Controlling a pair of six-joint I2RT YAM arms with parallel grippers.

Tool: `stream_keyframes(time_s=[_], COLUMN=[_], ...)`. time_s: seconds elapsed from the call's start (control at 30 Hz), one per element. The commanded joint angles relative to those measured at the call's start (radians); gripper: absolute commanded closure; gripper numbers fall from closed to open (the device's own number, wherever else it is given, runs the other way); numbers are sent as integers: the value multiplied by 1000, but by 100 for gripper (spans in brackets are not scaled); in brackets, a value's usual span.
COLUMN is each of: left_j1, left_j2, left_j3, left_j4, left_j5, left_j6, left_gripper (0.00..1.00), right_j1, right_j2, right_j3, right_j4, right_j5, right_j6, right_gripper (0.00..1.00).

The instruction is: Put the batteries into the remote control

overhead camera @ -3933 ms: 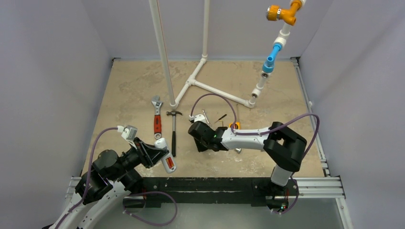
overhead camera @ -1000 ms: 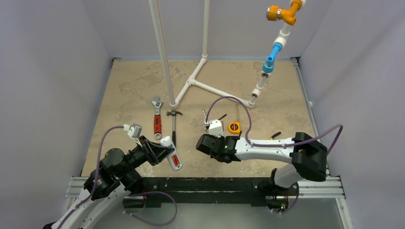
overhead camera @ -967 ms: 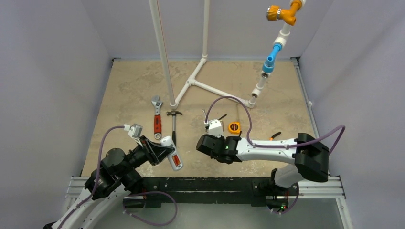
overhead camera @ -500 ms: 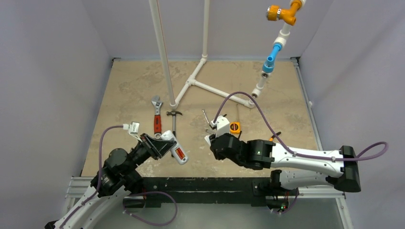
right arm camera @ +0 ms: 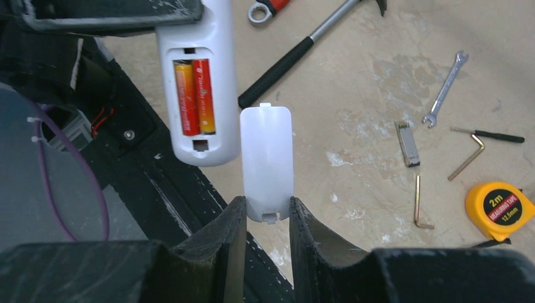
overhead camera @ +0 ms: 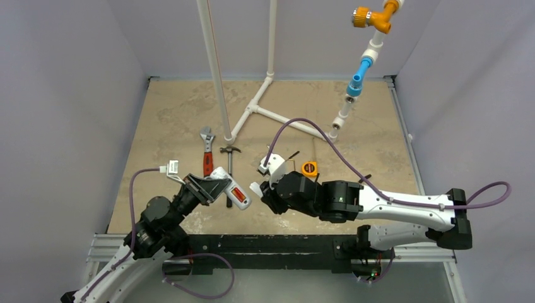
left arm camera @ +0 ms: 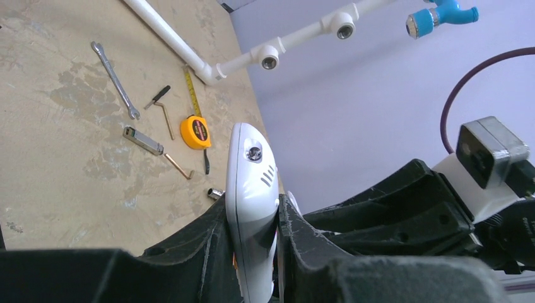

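The white remote control (overhead camera: 228,188) hangs over the front part of the table, back side up, with my left gripper (overhead camera: 213,188) shut on its body (left arm camera: 252,189). In its open recess lie two orange-red batteries (right arm camera: 194,96) side by side, seen from above as a red patch (overhead camera: 238,197). My right gripper (right arm camera: 267,211) is shut on the edges of a white battery cover (right arm camera: 267,158), which sits just right of the remote's (right arm camera: 197,76) lower end without touching it. From above, the cover (overhead camera: 255,188) and right gripper (overhead camera: 265,196) are close beside the remote.
A hammer (overhead camera: 229,173) and a red-handled wrench (overhead camera: 206,159) lie behind the remote. An orange tape measure (right arm camera: 499,208), a spanner (right arm camera: 445,91), hex keys (right arm camera: 468,156) and a small metal bar (right arm camera: 407,144) lie to the right. White pipe frame (overhead camera: 277,117) stands behind. Black rail (overhead camera: 290,243) borders the front.
My right arm has swung left and brought the cover up beside the remote. The left gripper has turned and shifted the remote back from the front rail.
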Motion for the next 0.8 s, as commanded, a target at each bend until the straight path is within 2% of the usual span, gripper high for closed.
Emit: stream_keyframes(time_s=[0.0,0.17,0.53,0.77], left_j1=[-3,-3,-3,-3], left_j2=[-13,21,29,43], left_j3=[-9,-9,2,17], left_j4=[82,67,22,-19], left_j5=[-40,-52,-73,-83], left_j6=[-43,-57,-80,-97], left_gripper=[100,100,100,100], right_j1=[15,23,55,58], right_j2=[17,79,226,267], right_j3=[81,152,282,319], right_j4=[46,12,-96,-107], right_j5=[-17,-35,50,82], right_j6=[-57,-67,-47,-47], right_gripper=[87,87,88,88])
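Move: The open battery compartment of the remote, which I aim for with the cover in my right fingers, lies about 7 cm to the left of my right hand point, level front to back and about 3 cm lower. My left fingertips, gripping the remote, are some 11 cm left of my right hand and 3 cm ahead; from them the compartment is about 4 cm right and 3 cm back. The hammer handle lies on the table roughly 12 cm left of my right hand, 10 cm ahead and 20 cm below. I carry the battery cover left over the open compartment in a low arc with my right hand, about 5 cm across, rising some 2 cm and sinking as much again while its left side dips a little. My left hand keeps the remote gripped and eases about 1.5 cm down and 1 cm forward, tipping slightly. Both grips stay shut. ##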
